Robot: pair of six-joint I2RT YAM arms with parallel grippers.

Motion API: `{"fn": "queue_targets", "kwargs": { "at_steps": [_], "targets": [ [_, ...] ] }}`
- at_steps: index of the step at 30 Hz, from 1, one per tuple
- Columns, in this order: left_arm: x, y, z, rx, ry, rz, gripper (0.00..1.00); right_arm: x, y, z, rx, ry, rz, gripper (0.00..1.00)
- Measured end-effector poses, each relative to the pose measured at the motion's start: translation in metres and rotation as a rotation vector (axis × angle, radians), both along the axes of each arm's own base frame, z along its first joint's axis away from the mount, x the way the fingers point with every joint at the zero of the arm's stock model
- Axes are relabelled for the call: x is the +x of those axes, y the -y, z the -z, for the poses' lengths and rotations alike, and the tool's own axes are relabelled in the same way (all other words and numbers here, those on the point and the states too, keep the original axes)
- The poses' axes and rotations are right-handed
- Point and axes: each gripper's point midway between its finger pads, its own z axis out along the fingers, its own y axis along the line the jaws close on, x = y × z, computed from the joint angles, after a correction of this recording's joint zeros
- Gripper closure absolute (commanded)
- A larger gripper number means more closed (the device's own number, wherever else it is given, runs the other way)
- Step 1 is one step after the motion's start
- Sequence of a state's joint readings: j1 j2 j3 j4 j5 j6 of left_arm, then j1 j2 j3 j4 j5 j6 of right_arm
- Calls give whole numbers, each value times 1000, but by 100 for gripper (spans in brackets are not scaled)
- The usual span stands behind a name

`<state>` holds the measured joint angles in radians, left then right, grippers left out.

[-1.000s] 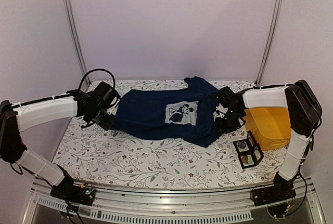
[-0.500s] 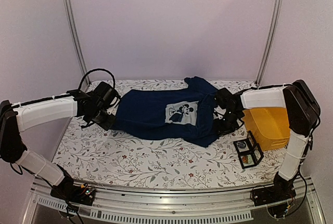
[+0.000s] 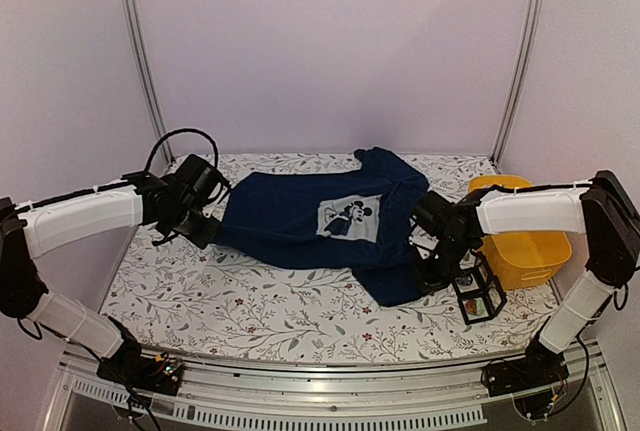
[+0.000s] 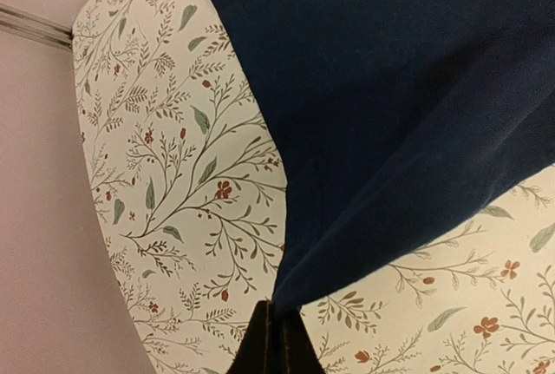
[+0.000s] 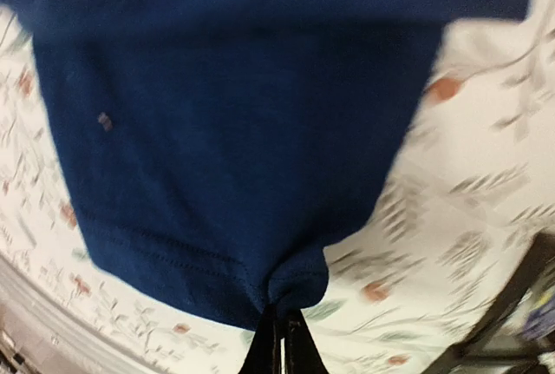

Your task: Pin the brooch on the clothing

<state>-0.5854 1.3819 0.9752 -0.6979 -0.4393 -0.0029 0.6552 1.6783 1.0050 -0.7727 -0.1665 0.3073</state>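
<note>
The navy T-shirt (image 3: 310, 221) with its pale mouse print (image 3: 350, 219) lies across the floral table. My left gripper (image 3: 207, 238) is shut on the shirt's left hem corner; the left wrist view shows the cloth (image 4: 390, 105) pinched at the fingertips (image 4: 277, 339). My right gripper (image 3: 428, 279) is shut on the shirt's right sleeve edge, pulled toward the front; the right wrist view shows the hem (image 5: 217, 174) bunched at the fingertips (image 5: 282, 339). Small colourful items, perhaps brooches, sit in a black-framed box (image 3: 477, 291) beside the right gripper.
A yellow bin (image 3: 525, 236) stands at the right edge behind the black box. The floral tablecloth (image 3: 260, 301) covers the table. Metal frame posts rise at the back left (image 3: 140, 51) and back right (image 3: 520, 51).
My right gripper has moved toward the front of the table with the sleeve, stretching it out. The left gripper has stayed put, still holding the hem.
</note>
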Motion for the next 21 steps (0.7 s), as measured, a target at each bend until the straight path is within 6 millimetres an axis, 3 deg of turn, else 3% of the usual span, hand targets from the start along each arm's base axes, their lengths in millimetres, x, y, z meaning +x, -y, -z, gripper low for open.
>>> {"fn": "queue_targets", "kwargs": {
  "at_steps": [3,6,8,11,15,21],
  "targets": [
    [0,-1,-5,2,12,6,100,-60,-25,-7,55,-86,-93,96],
    [0,-2,-9,1,24,9,100,-119,-32,-10,80,-204,-148,79],
    [0,-2,-9,3,25,11,100,-141,-27,-17,75,-269,-125,55],
    [0,-2,-9,7,23,16,100,-143,-20,-32,76,-262,-59,42],
    [0,-2,-9,9,23,21,100,-115,-18,-47,61,-156,14,34],
    [-1,-1,-9,10,20,26,100,-75,-14,-23,-43,-33,93,34]
  ]
}}
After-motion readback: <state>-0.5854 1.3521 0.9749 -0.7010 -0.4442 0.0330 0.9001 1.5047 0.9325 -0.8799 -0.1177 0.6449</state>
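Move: The clothing's near sleeve end, already pinched in the right hand, is bound for bare table about 14 cm back and 3 cm to the left, some 2 cm lower. The open black case lies about 10 cm to the right and level with this hand; the mouse patch is roughly 18 cm ahead and 13 cm to the left. From the left hand, which holds the clothing's other side, that bare spot is about 22 cm back, 34 cm to the right and 12 cm below. The sleeve end is dragged quickly back towards the bases, about 14 cm and slightly left, by the right hand, whose fingers open towards the end of the pull and let go. Still opening, the hand rises and swings some 7 cm forward again over the sleeve, then starts to sink. The left fingers keep their pinch on the other side. ##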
